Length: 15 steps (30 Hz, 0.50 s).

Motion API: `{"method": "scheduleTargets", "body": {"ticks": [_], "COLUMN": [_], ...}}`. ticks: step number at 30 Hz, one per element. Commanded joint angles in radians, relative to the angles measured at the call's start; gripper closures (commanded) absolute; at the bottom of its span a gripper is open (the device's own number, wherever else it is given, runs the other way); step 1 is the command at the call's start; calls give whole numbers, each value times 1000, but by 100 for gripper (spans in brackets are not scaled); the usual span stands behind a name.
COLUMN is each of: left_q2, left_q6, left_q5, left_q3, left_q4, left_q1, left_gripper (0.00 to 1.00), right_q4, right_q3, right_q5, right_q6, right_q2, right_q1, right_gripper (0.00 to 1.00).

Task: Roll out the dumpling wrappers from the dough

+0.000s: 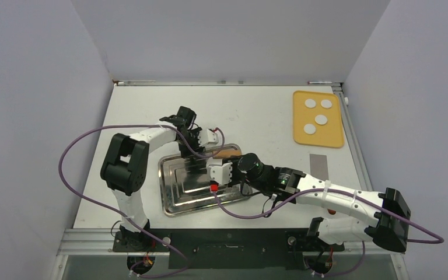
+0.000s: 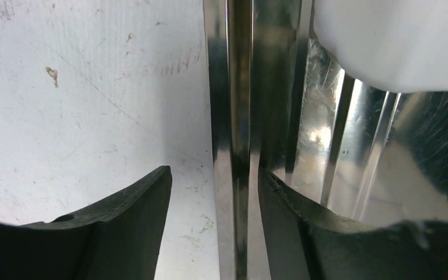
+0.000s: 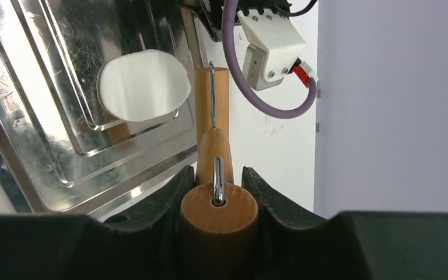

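Note:
A shiny metal tray (image 1: 178, 195) lies mid-table. On it rests a flattened white oval of dough (image 3: 144, 84), which also shows in the left wrist view (image 2: 396, 41). My right gripper (image 3: 219, 192) is shut on the handle of a wooden rolling pin (image 3: 213, 102) that lies over the tray's far right edge (image 1: 228, 153). My left gripper (image 2: 213, 192) is open, its fingers straddling the tray's rim (image 2: 236, 116) at the far edge without holding it. Several small round dumpling wrappers (image 1: 321, 119) lie on an orange mat (image 1: 332, 137) at the far right.
Grey walls enclose the table on three sides. A small grey rectangle (image 1: 319, 164) lies on the table below the mat. Purple cables (image 1: 81, 140) loop from both arms over the table's left and near parts.

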State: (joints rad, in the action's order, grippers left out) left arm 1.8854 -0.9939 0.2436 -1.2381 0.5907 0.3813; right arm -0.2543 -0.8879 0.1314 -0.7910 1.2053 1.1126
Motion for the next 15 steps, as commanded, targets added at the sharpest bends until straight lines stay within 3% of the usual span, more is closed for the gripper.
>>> {"method": "scheduleTargets", "body": {"ticks": [1, 5, 7, 15], "left_q2": [73, 71, 67, 53], "left_q6": [57, -17, -65, -261], "left_q5": [-92, -125, -100, -11], "left_q3": [14, 83, 100, 135], "left_q4": [2, -45, -55, -90], "left_q1": [74, 161, 192, 259], "left_gripper": [53, 83, 93, 97], "right_q4": [79, 96, 93, 53], "right_q3": [11, 24, 28, 46], "right_q5": [-5, -15, -19, -6], "right_q6": [27, 47, 59, 96], "right_q2": [-42, -76, -94, -159], "right_q1": [-9, -25, -34, -39], "right_gripper": [92, 91, 92, 92]}}
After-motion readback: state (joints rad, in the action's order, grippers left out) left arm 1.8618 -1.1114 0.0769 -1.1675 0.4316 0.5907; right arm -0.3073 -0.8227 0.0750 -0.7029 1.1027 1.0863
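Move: The left hand's open fingers already straddle the far rim of the tray, which lies right at the hand point and about 1 cm below it. From there the dough is some 7 cm to the right, 6 cm back and 1 cm lower, and the tray's far right corner some 14 cm to the right and 3 cm ahead. From the right hand, which holds the rolling pin, the dough lies about 8 cm ahead, 5 cm to the left and 16 cm below. The left fingers shut on the tray's far rim from about half open, pinching it, while that hand drags some 5 cm to the right along the table, nearly level, and turns about 15 degrees clockwise. The right hand keeps its grip on the rolling pin above the tray and, mostly late on, draws it a couple of centimetres right and back, sinking slightly. ##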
